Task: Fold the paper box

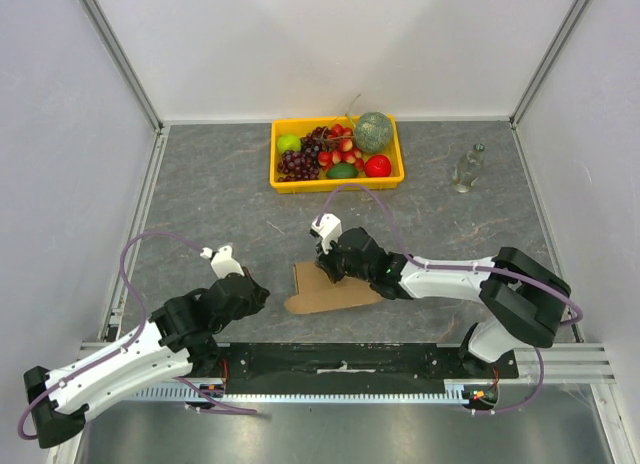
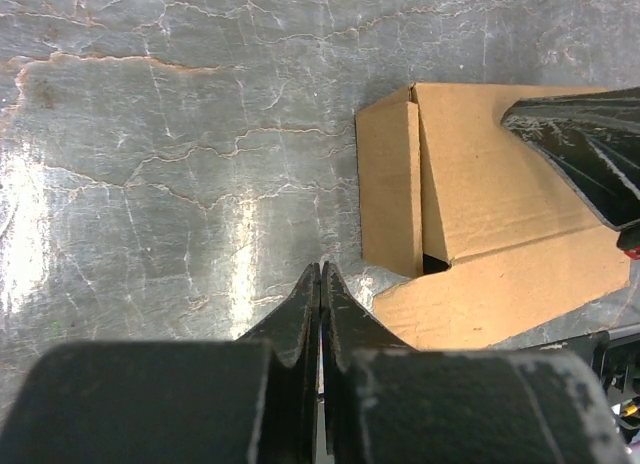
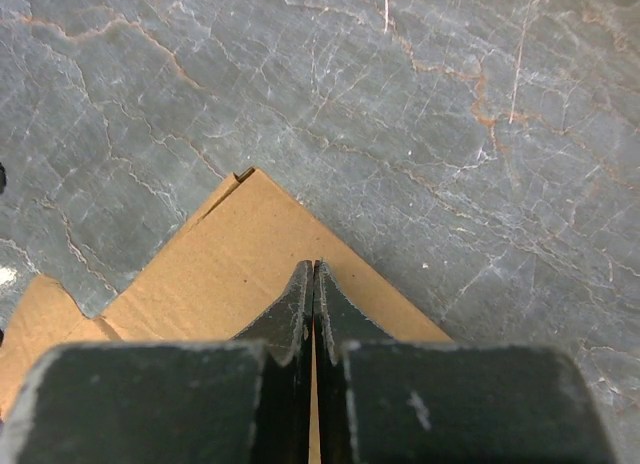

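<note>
The paper box (image 1: 322, 294) is a brown cardboard piece, partly folded, lying on the grey table near the front middle. One side wall stands up in the left wrist view, where the paper box (image 2: 480, 214) fills the right half. My left gripper (image 1: 262, 290) is shut and holds nothing; it sits low just left of the box, with the left gripper (image 2: 320, 269) tips close to its near corner. My right gripper (image 1: 327, 272) is shut over the box's top. Seen from its own wrist, the right gripper (image 3: 313, 266) points at the cardboard (image 3: 225, 269) near a corner; whether it touches is unclear.
A yellow crate (image 1: 335, 185) full of fruit stands at the back centre. A small glass bottle (image 1: 466, 168) stands at the back right. White walls with metal rails enclose the table on three sides.
</note>
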Robot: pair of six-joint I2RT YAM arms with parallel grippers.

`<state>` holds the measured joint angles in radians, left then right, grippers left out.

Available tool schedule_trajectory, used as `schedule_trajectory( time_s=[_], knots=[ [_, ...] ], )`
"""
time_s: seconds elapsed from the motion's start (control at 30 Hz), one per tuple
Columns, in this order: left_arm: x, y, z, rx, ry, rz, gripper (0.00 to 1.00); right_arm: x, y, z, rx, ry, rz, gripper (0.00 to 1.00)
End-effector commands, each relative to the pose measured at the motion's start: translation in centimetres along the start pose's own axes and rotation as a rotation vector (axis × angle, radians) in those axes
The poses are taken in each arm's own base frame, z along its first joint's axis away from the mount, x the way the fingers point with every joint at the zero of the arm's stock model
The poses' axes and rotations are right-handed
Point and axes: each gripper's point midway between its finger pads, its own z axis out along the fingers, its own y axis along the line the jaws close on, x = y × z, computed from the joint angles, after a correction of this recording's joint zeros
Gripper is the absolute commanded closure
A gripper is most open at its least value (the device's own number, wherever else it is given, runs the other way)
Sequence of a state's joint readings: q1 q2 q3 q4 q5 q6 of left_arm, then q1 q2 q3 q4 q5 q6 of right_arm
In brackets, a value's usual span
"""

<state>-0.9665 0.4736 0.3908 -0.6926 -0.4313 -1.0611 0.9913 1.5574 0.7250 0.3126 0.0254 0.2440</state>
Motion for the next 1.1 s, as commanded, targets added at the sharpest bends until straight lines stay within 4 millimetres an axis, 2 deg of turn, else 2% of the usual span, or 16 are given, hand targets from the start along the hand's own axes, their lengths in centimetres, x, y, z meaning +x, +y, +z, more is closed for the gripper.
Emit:
schedule_trajectory(
  time_s=[0.0, 0.07, 0.13, 0.23, 0.3, 0.37, 0.4, 0.5, 0.57, 0.63, 0.77, 0.9, 1.07],
  knots=[
    [-0.6, -1.3, 0.1, 0.033, -0.018, -0.053, 0.98, -3.9, -0.5, -1.4, 0.041, -0.113, -0.01, 1.0],
    [-0.9, -1.7, 0.0, 0.047, -0.024, -0.05, 0.98, -5.4, -0.8, -2.1, 0.064, -0.143, -0.019, 1.0],
    [-1.5, -2.9, -0.4, 0.102, -0.037, -0.028, 0.98, -6.7, -1.6, -3.2, 0.113, -0.161, -0.019, 1.0],
    [-2.5, -4.7, -1.0, 0.168, -0.061, 0.008, 0.98, -7.5, -3.3, -5.3, 0.208, -0.15, 0.005, 1.0],
    [-3.1, -5.8, -1.2, 0.197, -0.067, 0.032, 0.98, -7.0, -4.3, -6.6, 0.255, -0.108, 0.05, 1.0],
    [-3.3, -6.5, -1.0, 0.195, -0.06, 0.059, 0.98, -4.6, -5.5, -8.2, 0.316, -0.005, 0.079, 1.0],
    [-3.3, -6.6, -0.9, 0.181, -0.054, 0.075, 0.98, -4.0, -6.1, -8.8, 0.347, 0.007, 0.095, 1.0],
    [-3.2, -5.7, 0.1, 0.075, -0.033, 0.111, 0.98, -1.0, -8.7, -10.8, 0.461, 0.069, 0.158, 1.0],
    [-2.8, -5.1, 1.0, 0.015, -0.017, 0.129, 0.98, 0.8, -10.4, -11.5, 0.503, 0.099, 0.199, 1.0],
    [-2.1, -4.8, 1.9, -0.02, 0.008, 0.151, 0.98, 2.2, -11.7, -11.6, 0.515, 0.132, 0.241, 1.0],
    [-0.4, -3.7, 3.3, -0.083, 0.069, 0.172, 0.98, 4.0, -12.2, -10.6, 0.467, 0.192, 0.277, 1.0],
    [0.8, -3.4, 4.2, -0.072, 0.09, 0.163, 0.98, 5.3, -11.1, -9.0, 0.359, 0.227, 0.313, 1.0],
    [1.1, -4.1, 5.2, -0.041, 0.098, 0.166, 0.98, 6.8, -9.2, -7.4, 0.242, 0.28, 0.356, 1.0]
  ],
)
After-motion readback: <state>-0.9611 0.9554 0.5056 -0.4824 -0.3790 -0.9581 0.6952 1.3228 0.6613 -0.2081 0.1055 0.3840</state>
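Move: The right hand has its shut fingertips on the box lid; the box's right side lies about 12 cm to its right, level fore and aft, some 3 cm lower, the front flap's middle 7 cm back and 3 cm right. For the left hand, the box's left side is about 7 cm right, 4 cm ahead and 3 cm below; the lid's middle is roughly 17 cm right and 5 cm ahead. Right hand arcs off the lid 16 cm right, down beside the box; left hops 5 cm nearer. ##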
